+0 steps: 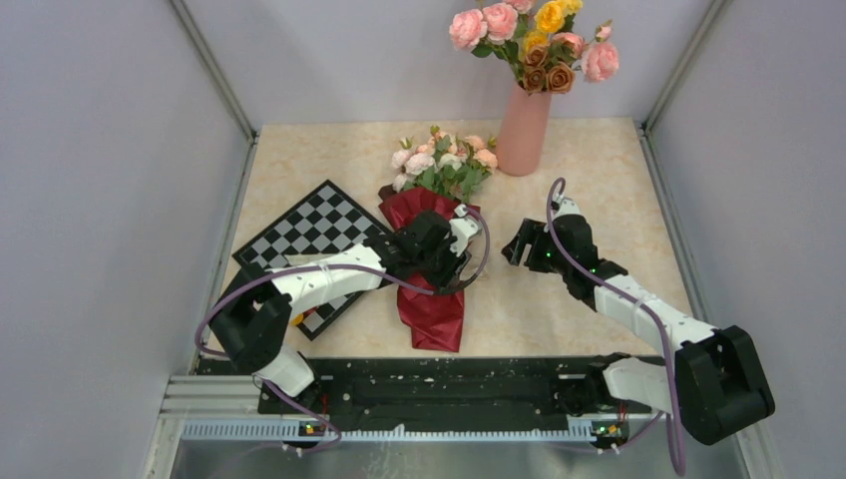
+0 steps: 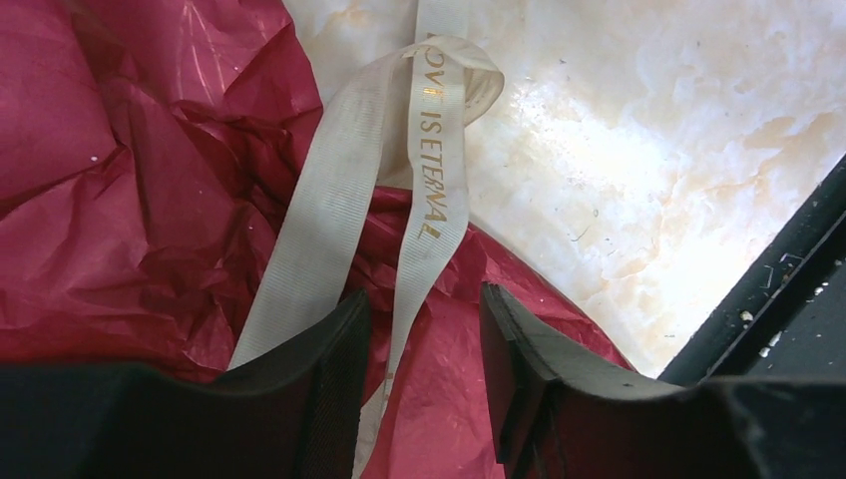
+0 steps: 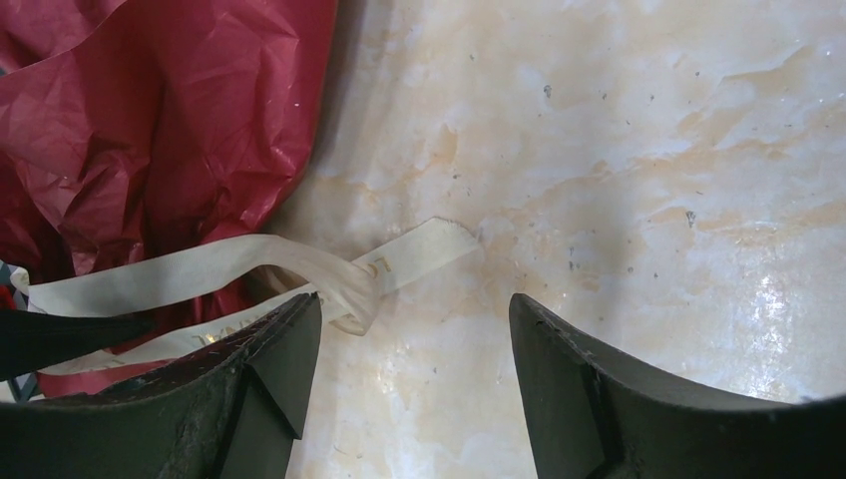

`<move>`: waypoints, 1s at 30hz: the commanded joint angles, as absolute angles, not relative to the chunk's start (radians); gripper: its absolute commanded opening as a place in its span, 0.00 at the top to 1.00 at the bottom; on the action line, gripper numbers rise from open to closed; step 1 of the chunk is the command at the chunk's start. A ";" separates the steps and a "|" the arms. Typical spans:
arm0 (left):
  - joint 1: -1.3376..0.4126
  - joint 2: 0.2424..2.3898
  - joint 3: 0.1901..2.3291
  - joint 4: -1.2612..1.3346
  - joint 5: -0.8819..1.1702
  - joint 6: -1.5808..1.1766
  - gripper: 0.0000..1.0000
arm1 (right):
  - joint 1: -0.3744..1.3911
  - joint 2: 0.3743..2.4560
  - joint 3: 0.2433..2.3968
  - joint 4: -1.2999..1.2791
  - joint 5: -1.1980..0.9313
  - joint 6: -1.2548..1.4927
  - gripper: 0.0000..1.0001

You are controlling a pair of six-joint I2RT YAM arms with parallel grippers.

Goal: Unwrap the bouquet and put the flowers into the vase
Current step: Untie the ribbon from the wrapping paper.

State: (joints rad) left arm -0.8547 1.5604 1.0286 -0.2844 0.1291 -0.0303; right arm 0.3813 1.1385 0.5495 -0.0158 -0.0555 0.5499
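The bouquet point(image 1: 431, 284) lies on the table, wrapped in dark red paper point(image 2: 120, 200), with its small pale flowers point(image 1: 444, 160) pointing at the salmon-pink vase point(image 1: 524, 130). My left gripper point(image 2: 424, 321) hovers over the wrap's middle. Its jaws stand apart, with one strand of the cream ribbon point(image 2: 329, 220) running between them, close to the left finger. My right gripper point(image 3: 414, 319) is open just right of the bouquet, above bare table. The ribbon's loose end point(image 3: 424, 247) lies beyond its left finger point(image 3: 284, 344). In the top view the right gripper point(image 1: 519, 244) is apart from the wrap.
The vase holds larger pink, yellow and brown roses point(image 1: 534, 40). A chessboard point(image 1: 304, 225) lies left of the bouquet, partly under my left arm. A black rail point(image 1: 439, 384) runs along the near edge. Grey walls enclose the marble table point(image 1: 599, 180).
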 commanded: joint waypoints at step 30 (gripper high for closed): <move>-0.873 1.408 0.991 -0.164 0.010 -0.158 1.00 | 0.370 1.116 0.555 0.006 -0.062 0.555 0.28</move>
State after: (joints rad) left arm -0.8703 1.4818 1.0073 -0.2314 0.0425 -0.1047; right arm 0.3809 1.1378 0.5495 -0.0158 -0.0551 0.5529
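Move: The lettered strand of the ribbon runs right between the left hand's half-open fingers, about 1 cm below them. The ribbon's folded loop lies about 6 cm to this hand's right and 1 cm farther out, a little lower. The red wrapping paper is centred about 4 cm to its left and 1 cm ahead, 2 cm lower; the bouquet's flowers are some 21 cm ahead, straight out. From the right hand, that strand is about 10 cm left and 5 cm back, slightly lower. Staying almost in place over the wrapping paper, the left hand shuts its half-open fingers on the lettered strand and pinches it between the tips. Then it rises about 3 cm with the strand, edging barely a centimetre forward as the wrist turns slightly counter-clockwise. ##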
